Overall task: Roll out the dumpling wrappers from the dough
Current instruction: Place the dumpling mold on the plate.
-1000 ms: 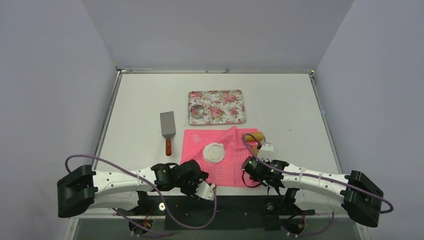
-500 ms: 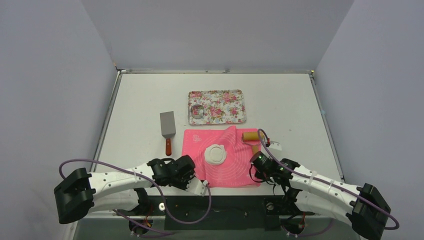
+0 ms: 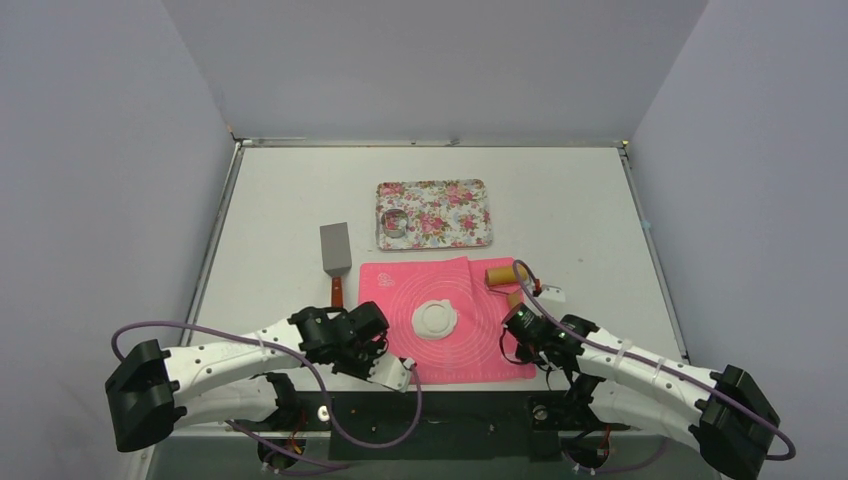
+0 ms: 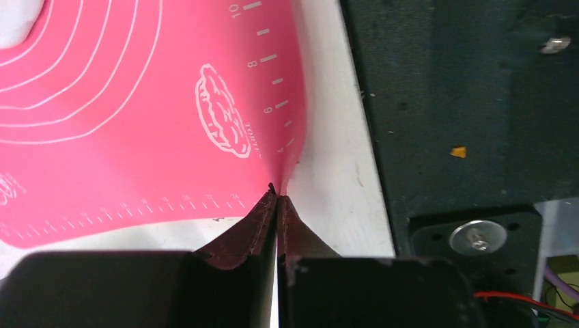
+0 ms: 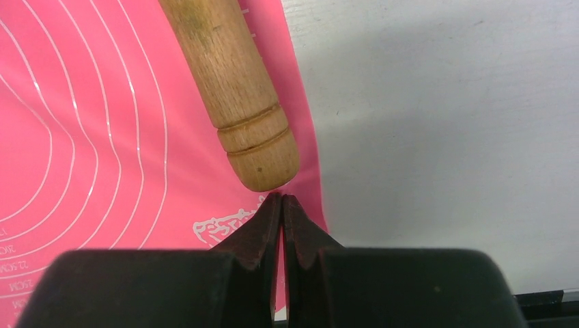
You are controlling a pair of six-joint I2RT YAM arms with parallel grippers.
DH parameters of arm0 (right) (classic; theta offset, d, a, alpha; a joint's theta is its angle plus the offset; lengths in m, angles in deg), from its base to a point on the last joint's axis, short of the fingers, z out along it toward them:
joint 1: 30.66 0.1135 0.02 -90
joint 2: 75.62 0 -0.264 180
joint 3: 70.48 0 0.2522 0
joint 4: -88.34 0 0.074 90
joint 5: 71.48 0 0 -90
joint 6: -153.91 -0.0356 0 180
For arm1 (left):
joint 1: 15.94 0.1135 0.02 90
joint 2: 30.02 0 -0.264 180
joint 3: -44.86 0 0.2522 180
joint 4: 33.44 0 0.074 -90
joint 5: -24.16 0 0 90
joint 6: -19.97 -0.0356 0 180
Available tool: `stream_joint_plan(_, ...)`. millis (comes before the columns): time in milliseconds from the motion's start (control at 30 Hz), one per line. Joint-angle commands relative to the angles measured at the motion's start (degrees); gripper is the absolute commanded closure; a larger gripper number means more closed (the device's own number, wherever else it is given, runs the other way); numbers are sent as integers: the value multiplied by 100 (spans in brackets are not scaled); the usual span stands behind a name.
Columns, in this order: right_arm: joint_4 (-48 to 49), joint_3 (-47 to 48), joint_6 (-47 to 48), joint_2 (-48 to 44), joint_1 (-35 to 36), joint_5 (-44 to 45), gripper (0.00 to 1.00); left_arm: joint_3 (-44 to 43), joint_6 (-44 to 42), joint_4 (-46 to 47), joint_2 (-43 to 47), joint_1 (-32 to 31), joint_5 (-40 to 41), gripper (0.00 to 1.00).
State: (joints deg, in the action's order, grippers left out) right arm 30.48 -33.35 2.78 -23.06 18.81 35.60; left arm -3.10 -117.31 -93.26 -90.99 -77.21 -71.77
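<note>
The dough (image 3: 435, 320) is a flattened, roundish white patch in the middle of the pink silicone mat (image 3: 470, 350); a bit of the dough (image 4: 15, 19) shows in the left wrist view. No dumpling wrappers are in view. My left gripper (image 3: 400, 373) is shut on the mat's near-left corner, and the pink mat (image 4: 136, 102) rises into the closed gripper (image 4: 278, 193). My right gripper (image 3: 548, 295) is shut at the mat's right edge (image 5: 300, 137). The tips of the right gripper (image 5: 281, 198) sit just short of the wooden rolling pin (image 5: 232, 82), which lies on the mat.
A floral tray (image 3: 445, 214) holding a metal ring cutter (image 3: 395, 222) stands behind the mat. A metal spatula (image 3: 337, 250) with a red handle lies to the mat's left. The rolling pin (image 3: 500, 272) rests at the mat's far right corner. The black base plate (image 4: 464, 102) runs along the near table edge.
The mat's raised far-right fold has flattened, and the mat with the dough has slid toward the near edge. Both grippers have gone from open to shut. The left arm drew back a little.
</note>
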Motion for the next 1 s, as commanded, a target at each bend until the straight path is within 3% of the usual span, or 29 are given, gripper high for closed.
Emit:
stream_joint_plan(0, -654, 198, 123, 66, -31, 59, 100, -383, -97, -779, 130, 37, -585, 100)
stream_joint_plan(100, -800, 268, 90, -13, -23, 119, 98, -561, -95, -1015, 185, 55, -762, 100)
stream_joint_plan(167, -810, 308, 126, -38, -27, 122, 84, -650, -30, -960, 223, 87, -792, 100)
stream_joint_plan(233, -807, 419, 170, -59, -20, 122, 70, -722, 220, -743, 241, 128, -671, 92)
stream_joint_plan(300, -806, 566, 192, -103, -18, 109, 63, -821, 383, -568, 243, 176, -423, 81)
stream_joint_plan(333, -813, 613, 203, -168, -15, 101, 61, -872, 424, -543, 252, 190, -256, 69)
stream_joint_plan(400, -856, 791, 236, -287, 8, 115, 56, -1091, 512, -596, 278, 269, -169, 61)
stream_joint_plan(533, -867, 1299, 345, -614, 133, 121, 45, -1957, 846, -912, 432, 787, -575, 58)
stream_joint_plan(567, -838, 1520, 452, -700, 190, 122, 35, -2269, 970, -933, 465, 896, -624, 57)
stream_joint_plan(633, -731, 1857, 704, -721, 281, 129, 32, -2613, 1110, -793, 529, 1220, -505, 57)
stream_joint_plan(767, -345, 2447, 1295, -477, 365, 141, 30, -3144, 938, -784, 204, 2204, 104, 54)
stream_joint_plan(833, -78, 2610, 1556, -375, 357, 220, 29, -3821, 977, -1275, -379, 3276, -484, 53)
stream_joint_plan(867, 121, 2665, 1641, -350, 342, 251, 29, -4352, 1077, -1575, -828, 4189, -1174, 53)
stream_joint_plan(967, 495, 2715, 2041, -200, 193, 101, 28, -4975, 1268, -2025, -1403, 5605, -2663, 51)
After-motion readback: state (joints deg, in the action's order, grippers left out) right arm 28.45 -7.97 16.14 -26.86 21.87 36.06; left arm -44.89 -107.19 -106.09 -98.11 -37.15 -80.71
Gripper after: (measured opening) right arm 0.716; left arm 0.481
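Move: Pinching the mat's near-left corner still, the left hand has the spatula's middle about 28 cm ahead, 6 cm to its left and 3 cm lower; the dumpling mold on the plate is some 40 cm ahead and 7 cm to its right, the dough 15 cm ahead and 18 cm right. From the right hand, shut low at the mat's right side, the dough lies roughly 9 cm ahead and 21 cm left; the roller's middle is 13 cm ahead, 3 cm left. Tugging the mat the last centimetre or so, the left hand back and up, the right hand outward and back, both then open and let go. The left climbs about 20 cm while swinging forward towards the spatula, turning some 45 degrees counter-clockwise and stopping half open; the right rises about 16 cm, drifting left and forward over the mat, fingers spreading wide and tipping farther forward. ##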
